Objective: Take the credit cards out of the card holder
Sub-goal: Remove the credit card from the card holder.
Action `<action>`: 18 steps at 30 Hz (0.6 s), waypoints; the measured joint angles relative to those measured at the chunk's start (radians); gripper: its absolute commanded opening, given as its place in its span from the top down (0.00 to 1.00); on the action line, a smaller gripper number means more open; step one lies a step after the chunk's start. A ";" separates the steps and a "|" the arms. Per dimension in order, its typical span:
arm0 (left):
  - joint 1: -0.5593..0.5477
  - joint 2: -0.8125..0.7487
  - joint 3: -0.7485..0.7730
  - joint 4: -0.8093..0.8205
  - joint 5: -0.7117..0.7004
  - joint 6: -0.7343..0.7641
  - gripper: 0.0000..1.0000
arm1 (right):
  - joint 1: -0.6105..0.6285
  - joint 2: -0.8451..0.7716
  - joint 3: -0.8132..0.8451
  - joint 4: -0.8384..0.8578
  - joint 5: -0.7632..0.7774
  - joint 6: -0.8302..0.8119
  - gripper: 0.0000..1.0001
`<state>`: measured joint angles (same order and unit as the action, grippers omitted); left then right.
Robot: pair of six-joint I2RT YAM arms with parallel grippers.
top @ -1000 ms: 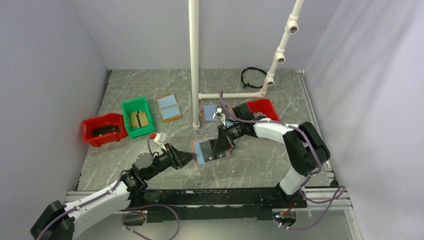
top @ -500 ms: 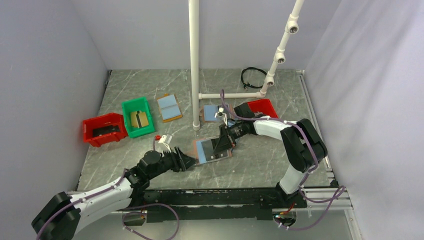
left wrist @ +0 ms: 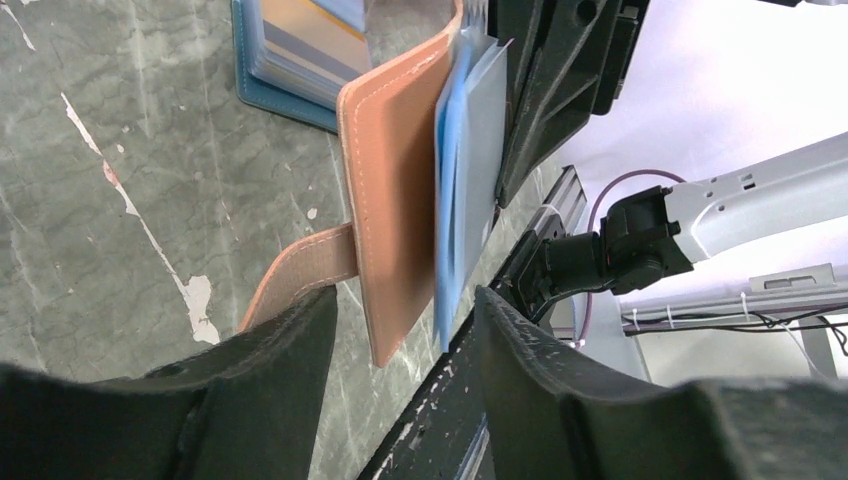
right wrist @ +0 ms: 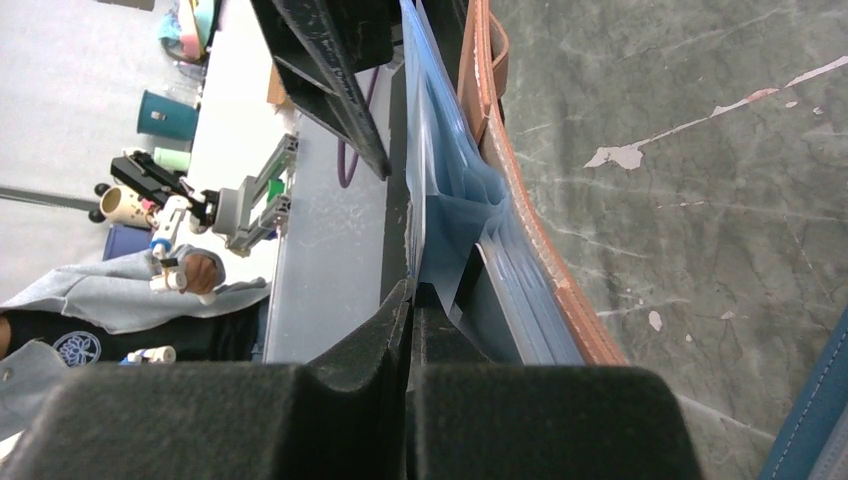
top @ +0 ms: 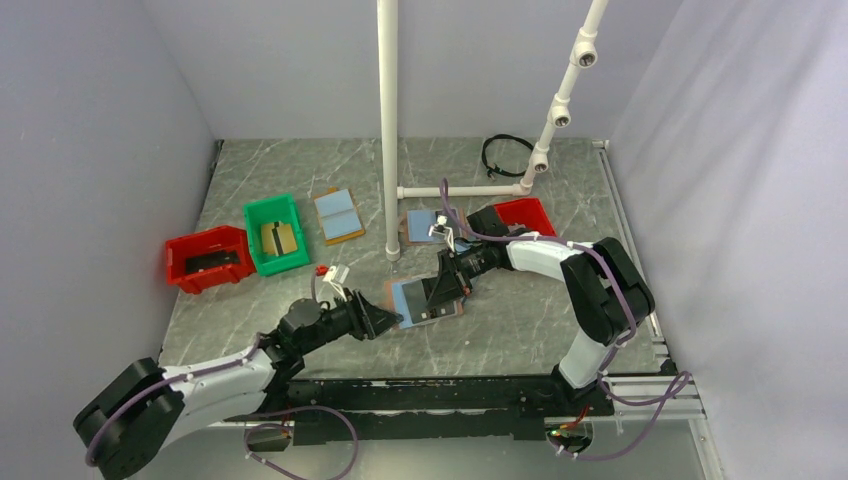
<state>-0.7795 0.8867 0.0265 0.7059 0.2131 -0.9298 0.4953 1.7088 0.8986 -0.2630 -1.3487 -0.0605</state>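
The card holder (top: pixel 412 299), tan-rimmed and light blue inside, is held open above mid-table between both arms. A dark grey credit card (top: pixel 428 311) shows in its right half, partly under my right gripper (top: pixel 440 292). In the right wrist view my right gripper (right wrist: pixel 410 292) is shut, pinching a thin blue inner sleeve (right wrist: pixel 440 200) beside the tan cover (right wrist: pixel 520 190). My left gripper (top: pixel 386 320) sits at the holder's near-left edge. In the left wrist view it (left wrist: pixel 405 310) is open, with the tan cover (left wrist: pixel 390 200) and blue leaves (left wrist: pixel 465 170) standing on edge between its fingertips.
A red bin (top: pixel 178 262) holding a dark card and a green bin (top: pixel 262 212) with a gold card stand at the left. Behind are a blue-faced tan holder (top: pixel 338 214), a navy holder (top: pixel 424 222), a red bin (top: pixel 530 212), a white pipe post (top: pixel 388 130) and a black cable (top: pixel 503 155).
My left gripper has opened and moved only slightly; its fingers straddle the holder's edge. The right gripper stays shut on the holder, shifted only slightly.
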 measured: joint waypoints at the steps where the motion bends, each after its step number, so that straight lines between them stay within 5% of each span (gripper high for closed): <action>1: 0.000 0.019 0.000 0.015 0.000 -0.003 0.47 | 0.000 0.000 0.000 0.000 0.000 0.000 1.00; 7: 0.000 0.108 0.000 0.113 0.012 -0.008 0.50 | 0.000 0.000 0.000 -0.008 -0.011 -0.001 1.00; 10: 0.000 0.146 0.000 0.176 0.030 -0.010 0.64 | 0.002 0.000 0.003 -0.022 -0.014 -0.008 1.00; 13: 0.000 0.182 0.005 0.218 0.047 -0.016 1.00 | 0.003 0.000 0.006 -0.026 -0.016 -0.011 1.00; 18: 0.001 0.226 0.008 0.283 0.064 -0.019 1.00 | 0.003 0.000 0.007 -0.030 -0.016 -0.019 1.00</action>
<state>-0.7788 1.1130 0.0341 0.9890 0.2775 -0.9489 0.4980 1.7088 0.9054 -0.2928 -1.3643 -0.0799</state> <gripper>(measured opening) 0.024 0.009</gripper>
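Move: The card holder hangs in the air, held by my right hand; its left edge is only about 2 cm to the right of my open left hand and 1 cm ahead, at the same height, its middle 6 cm right and 3 ahead. That edge is 5 cm left of my right hand and 2 cm back. On the table some 10 cm below my left hand, the blue card holder lies 11 cm ahead and 12 right; another open card holder is about 21 ahead and 8 right. I slide my left hand about 1.5 cm to the right, onto the left edge of the card holder, with one finger above it and one below, then shut those fingers fully to pinch the brown cover's edge beside the strap. My right hand holds nearly still and keeps its closed grip on the clear sleeve. ##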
